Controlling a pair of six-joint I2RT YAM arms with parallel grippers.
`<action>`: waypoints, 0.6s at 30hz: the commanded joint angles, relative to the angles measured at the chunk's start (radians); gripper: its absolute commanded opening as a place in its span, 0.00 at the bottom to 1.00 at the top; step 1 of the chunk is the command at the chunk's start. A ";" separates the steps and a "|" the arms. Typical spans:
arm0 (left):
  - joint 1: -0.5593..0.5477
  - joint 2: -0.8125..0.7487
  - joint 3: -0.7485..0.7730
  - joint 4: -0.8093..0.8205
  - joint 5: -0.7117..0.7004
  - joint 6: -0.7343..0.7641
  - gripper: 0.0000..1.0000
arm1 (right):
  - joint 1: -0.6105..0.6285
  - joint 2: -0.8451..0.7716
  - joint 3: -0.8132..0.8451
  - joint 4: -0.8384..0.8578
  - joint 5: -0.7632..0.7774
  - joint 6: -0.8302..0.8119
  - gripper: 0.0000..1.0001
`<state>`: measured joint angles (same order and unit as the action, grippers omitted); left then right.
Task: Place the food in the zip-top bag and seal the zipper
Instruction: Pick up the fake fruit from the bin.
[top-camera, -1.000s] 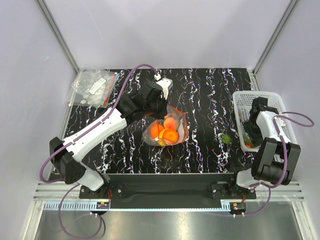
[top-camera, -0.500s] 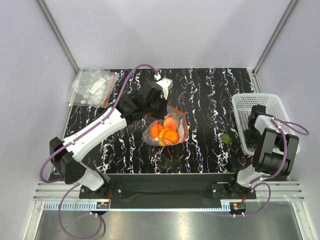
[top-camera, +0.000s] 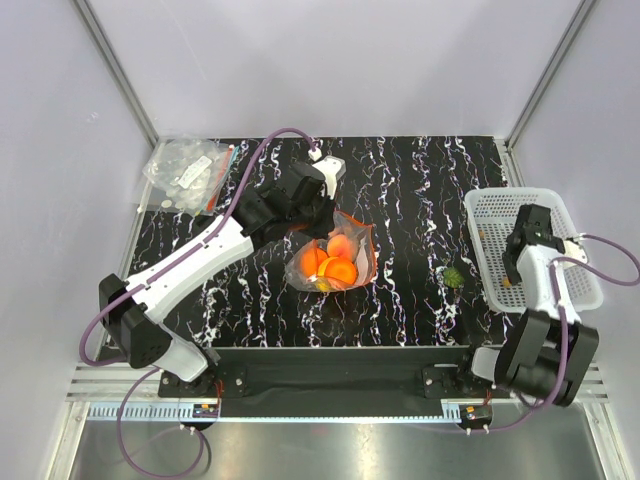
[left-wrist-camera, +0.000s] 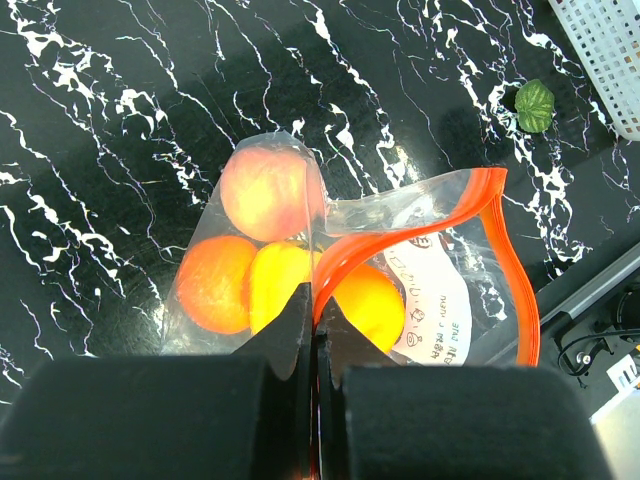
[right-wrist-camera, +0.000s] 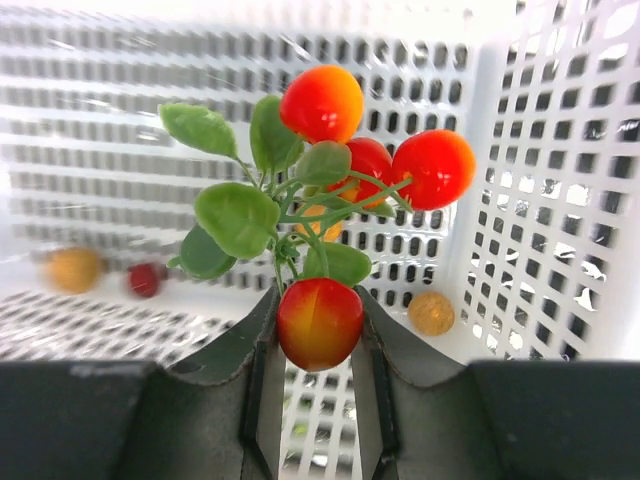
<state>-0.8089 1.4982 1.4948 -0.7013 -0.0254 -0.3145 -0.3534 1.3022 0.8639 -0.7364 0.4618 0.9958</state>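
The clear zip-top bag (top-camera: 335, 258) lies mid-table with its mouth standing open. Inside it is food: a peach-pink ball (left-wrist-camera: 268, 190), an orange one (left-wrist-camera: 213, 283), a yellow one (left-wrist-camera: 277, 287) and another orange one (left-wrist-camera: 372, 302). My left gripper (left-wrist-camera: 315, 322) is shut on the bag's mouth, right on the red-orange zipper (left-wrist-camera: 500, 232). My right gripper (right-wrist-camera: 318, 335) is inside the white basket (top-camera: 488, 203). Its fingers press both sides of one red-orange fruit (right-wrist-camera: 319, 322) of a leafy sprig of several small fruits.
A green leaf (top-camera: 452, 276) lies on the black marbled table between the bag and the basket. A pile of clear bags (top-camera: 190, 172) sits at the back left corner. Small loose balls (right-wrist-camera: 431, 312) lie on the basket floor, another (right-wrist-camera: 75, 268) at the left.
My right gripper has closed from wide open onto a fruit of the sprig, and the right arm has shifted over the basket. The left arm and the bag have not moved.
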 joint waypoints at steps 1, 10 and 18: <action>0.005 -0.041 0.008 0.037 0.010 0.006 0.00 | -0.004 -0.107 0.049 -0.034 0.055 -0.046 0.00; -0.001 -0.039 0.021 0.029 0.015 0.005 0.00 | -0.001 -0.447 0.021 0.186 -0.381 -0.489 0.00; -0.004 -0.046 0.019 0.028 0.015 0.002 0.00 | 0.023 -0.451 0.132 0.161 -1.061 -0.577 0.00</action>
<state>-0.8101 1.4982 1.4948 -0.7052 -0.0254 -0.3145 -0.3511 0.8139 0.9512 -0.6098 -0.2249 0.4976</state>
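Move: The open mouth of the bag, where I'm taking the tomato bunch pinched in my right fingers, lies about 39 cm to the left, 1 cm ahead and some 12 cm above my right hand. The broccoli is roughly 13 cm left, 2 cm ahead and 7 cm below it; the bin's middle is about 7 cm ahead, 7 cm right and 5 cm down. From my left hand, the mouth is around 5 cm right, 3 cm back and 4 cm below. With my right hand I keep the bunch pinched by one of its fruits and raise it fast, some 17 cm, straight up at first, then curving left (about 10 cm) and a little forward, out of the bin towards the bag. As I climb, my wrist swings counter-clockwise nearly 50 degrees and the fingers level out to point forward and only slightly down. My left hand stays still, keeping its pinch on the bag's rim. ##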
